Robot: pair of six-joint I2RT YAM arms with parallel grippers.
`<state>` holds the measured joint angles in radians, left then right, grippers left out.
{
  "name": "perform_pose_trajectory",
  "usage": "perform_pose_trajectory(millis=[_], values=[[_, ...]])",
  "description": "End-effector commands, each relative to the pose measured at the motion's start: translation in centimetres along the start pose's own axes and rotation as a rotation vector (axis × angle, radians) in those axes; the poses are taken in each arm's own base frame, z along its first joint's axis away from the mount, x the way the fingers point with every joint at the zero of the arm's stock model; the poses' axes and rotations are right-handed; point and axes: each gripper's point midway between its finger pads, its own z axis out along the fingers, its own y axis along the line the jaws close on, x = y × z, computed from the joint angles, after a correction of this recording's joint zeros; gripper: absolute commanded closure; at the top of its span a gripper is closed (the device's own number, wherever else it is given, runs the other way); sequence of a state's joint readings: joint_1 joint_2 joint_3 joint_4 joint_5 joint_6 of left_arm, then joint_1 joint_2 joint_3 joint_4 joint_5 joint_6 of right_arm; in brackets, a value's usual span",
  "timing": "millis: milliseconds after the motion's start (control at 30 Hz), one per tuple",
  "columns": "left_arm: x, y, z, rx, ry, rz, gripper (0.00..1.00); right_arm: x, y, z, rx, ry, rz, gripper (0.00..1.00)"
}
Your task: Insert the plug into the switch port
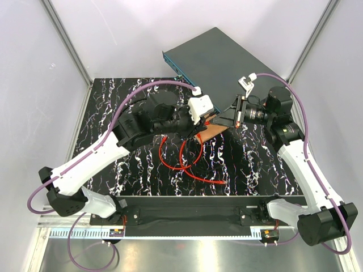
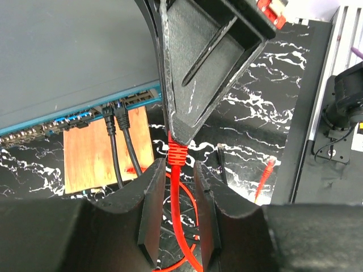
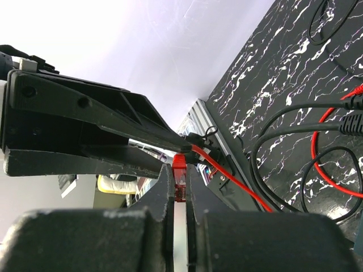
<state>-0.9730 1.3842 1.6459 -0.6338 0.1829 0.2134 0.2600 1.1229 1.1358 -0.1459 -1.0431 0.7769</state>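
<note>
My right gripper (image 3: 180, 170) is shut on the small red plug (image 3: 180, 182), held in the air in front of the switch (image 1: 215, 59). In the left wrist view its fingertips (image 2: 178, 135) pinch the plug's ribbed boot (image 2: 177, 154). Just behind the boot, my left gripper (image 2: 178, 170) stands open around the red cable (image 2: 182, 226), with a gap on each side. The row of switch ports (image 2: 68, 120) runs along the teal front, up and to the left of the plug and apart from it. In the top view both grippers, left (image 1: 197, 129) and right (image 1: 211, 121), meet over the wooden board.
A brown wooden board (image 2: 93, 156) lies before the switch. Two black cables (image 2: 116, 147) are plugged into ports and run across it. The red cable loops on the marbled table (image 1: 181, 164); its other end (image 2: 270, 166) lies to the right. More black cables (image 3: 283, 130) curl on the table.
</note>
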Motion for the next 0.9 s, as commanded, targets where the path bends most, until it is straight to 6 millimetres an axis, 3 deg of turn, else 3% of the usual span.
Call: perform_pose_trajectory(millis=[0, 33, 200, 333, 433, 567, 700, 733, 867], values=[[-1.7, 0.4, 0.1, -0.017, -0.065, 0.033, 0.7, 0.4, 1.6, -0.3, -0.054, 0.015, -0.037, 1.0], [-1.7, 0.4, 0.0, -0.017, -0.063, 0.035, 0.72, 0.4, 1.6, -0.3, -0.053, 0.015, -0.036, 1.0], [-2.0, 0.4, -0.1, -0.023, -0.074, 0.029, 1.0, 0.4, 1.4, -0.3, -0.048, 0.016, -0.038, 0.98], [-1.8, -0.1, -0.2, -0.001, -0.067, 0.003, 1.0, -0.1, 0.9, -0.5, 0.016, -0.013, -0.064, 0.51], [-0.6, -0.6, -0.1, 0.013, -0.034, -0.044, 1.0, -1.3, 0.7, -1.4, 0.072, -0.068, -0.095, 0.44], [0.9, -1.0, 0.1, 0.014, 0.005, -0.117, 1.0, -2.5, 0.3, -2.9, 0.132, -0.145, -0.078, 0.15], [1.8, -0.6, 0.7, -0.021, 0.051, -0.175, 1.0, -4.1, -0.9, -5.6, 0.288, -0.271, -0.106, 0.1], [2.0, -0.5, 0.9, -0.029, 0.06, -0.188, 1.0, -4.6, -1.6, -7.0, 0.362, -0.332, -0.102, 0.09], [2.6, 0.5, 1.7, -0.109, 0.091, -0.268, 1.0, -4.8, -3.1, -9.9, 0.532, -0.444, -0.08, 0.08]])
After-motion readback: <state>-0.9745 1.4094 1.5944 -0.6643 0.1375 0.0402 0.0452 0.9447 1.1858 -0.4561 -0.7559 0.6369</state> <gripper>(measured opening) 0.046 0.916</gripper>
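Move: The red plug is still held in the right fingertips, about 1 cm to that hand's left and level fore and aft; from the left hand it lies some 2 cm right, 1 cm ahead and 1 cm lower. The switch's near corner is about 8 cm right of the right hand, level with it and roughly 12 cm below. From the left hand, the two black plugs stand about 5 cm ahead, 6 cm right and 12 cm down. Left fingers pinch the cable behind the plug; right lets go, swinging 8 cm right; left then sinks 4 cm. ##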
